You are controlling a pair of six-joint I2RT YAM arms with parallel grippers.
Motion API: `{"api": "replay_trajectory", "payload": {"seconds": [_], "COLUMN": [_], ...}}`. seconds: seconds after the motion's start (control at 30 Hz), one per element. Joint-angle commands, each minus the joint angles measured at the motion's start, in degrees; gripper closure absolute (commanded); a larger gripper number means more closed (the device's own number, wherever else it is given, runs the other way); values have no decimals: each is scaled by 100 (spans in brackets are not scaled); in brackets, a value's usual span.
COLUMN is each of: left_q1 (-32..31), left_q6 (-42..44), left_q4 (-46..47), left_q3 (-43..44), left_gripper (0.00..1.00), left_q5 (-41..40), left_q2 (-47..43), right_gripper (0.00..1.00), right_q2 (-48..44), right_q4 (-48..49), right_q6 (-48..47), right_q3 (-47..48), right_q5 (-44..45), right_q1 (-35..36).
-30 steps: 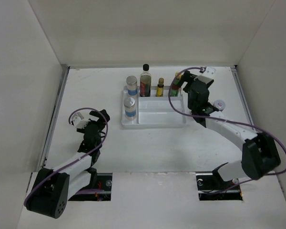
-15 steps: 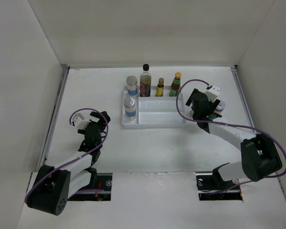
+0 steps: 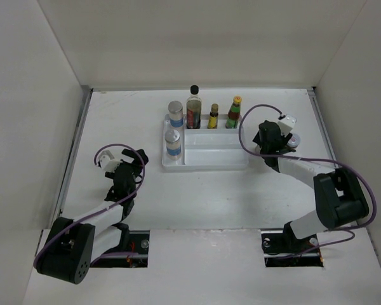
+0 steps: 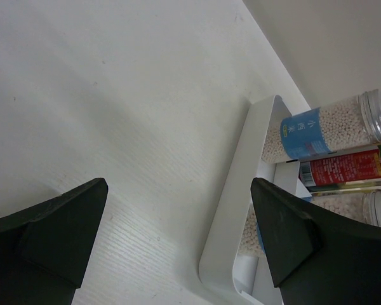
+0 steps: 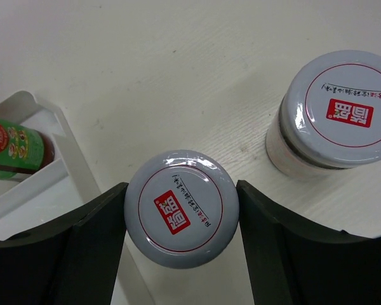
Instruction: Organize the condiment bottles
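In the white tray (image 3: 206, 159) stand two grey-lidded, blue-labelled jars (image 3: 175, 113) (image 3: 173, 141), a tall black-capped dark bottle (image 3: 193, 108), a small yellow bottle (image 3: 213, 117) and a yellow-capped bottle (image 3: 234, 112). Right of the tray, my right gripper (image 3: 273, 137) is down over a short white-lidded jar (image 5: 181, 208). Both fingers press against that lid, so the gripper (image 5: 180, 190) is shut on it. A second white-lidded jar (image 5: 343, 111) (image 3: 294, 140) stands just beside it on the table. My left gripper (image 3: 124, 166) (image 4: 178, 235) is open and holds nothing, left of the tray.
The tray's front compartment (image 3: 213, 155) holds nothing. In the left wrist view the tray's rounded corner (image 4: 225, 254) lies between the open fingers, with a blue-labelled jar (image 4: 324, 127) behind it. White walls enclose the table on three sides.
My right gripper moved from the tray's back right corner down to the jar right of the tray, and its jaws closed onto the lid. The left arm barely shifted.
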Motion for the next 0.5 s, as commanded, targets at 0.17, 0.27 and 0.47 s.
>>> {"api": "replay_trajectory", "payload": {"seconds": [0.17, 0.27, 0.47], "left_q1": [31, 31, 39], "left_q6": [-67, -67, -67], "left_q4": [191, 191, 208], "left_q3": [154, 163, 171], "left_gripper": [0, 0, 0], "left_q5": [107, 142, 151], "left_q2": [57, 66, 101], "right_gripper": [60, 60, 59], "right_q2": [-1102, -1129, -481], "right_q4": [719, 667, 824], "right_q6": [-820, -926, -812], "right_q3": [164, 366, 911], "right_q5": [783, 748, 72], "right_q1": [968, 1610, 2928]}}
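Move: The right hand already grips a grey-lidded jar standing just outside the tray. The tray's open front compartment, where it seems bound, centres about 18 cm to its left, 2 cm nearer and some 7 cm below. The green bottle stands about 11 cm ahead and 13 cm left, while the other jar is 10 cm right and 1 cm ahead. From the left hand, that compartment lies about 37 cm right, 2 cm ahead and 7 cm down. Keeping its pinch on the grey-lidded jar, the right hand first lifts the jar, then sweeps it left over the tray's right rim, gathering speed: about 16 cm left, 7 to 8 cm up and 4 cm back. The wrist swings some 25 degrees counter-clockwise and its fingers tip upward slightly. ##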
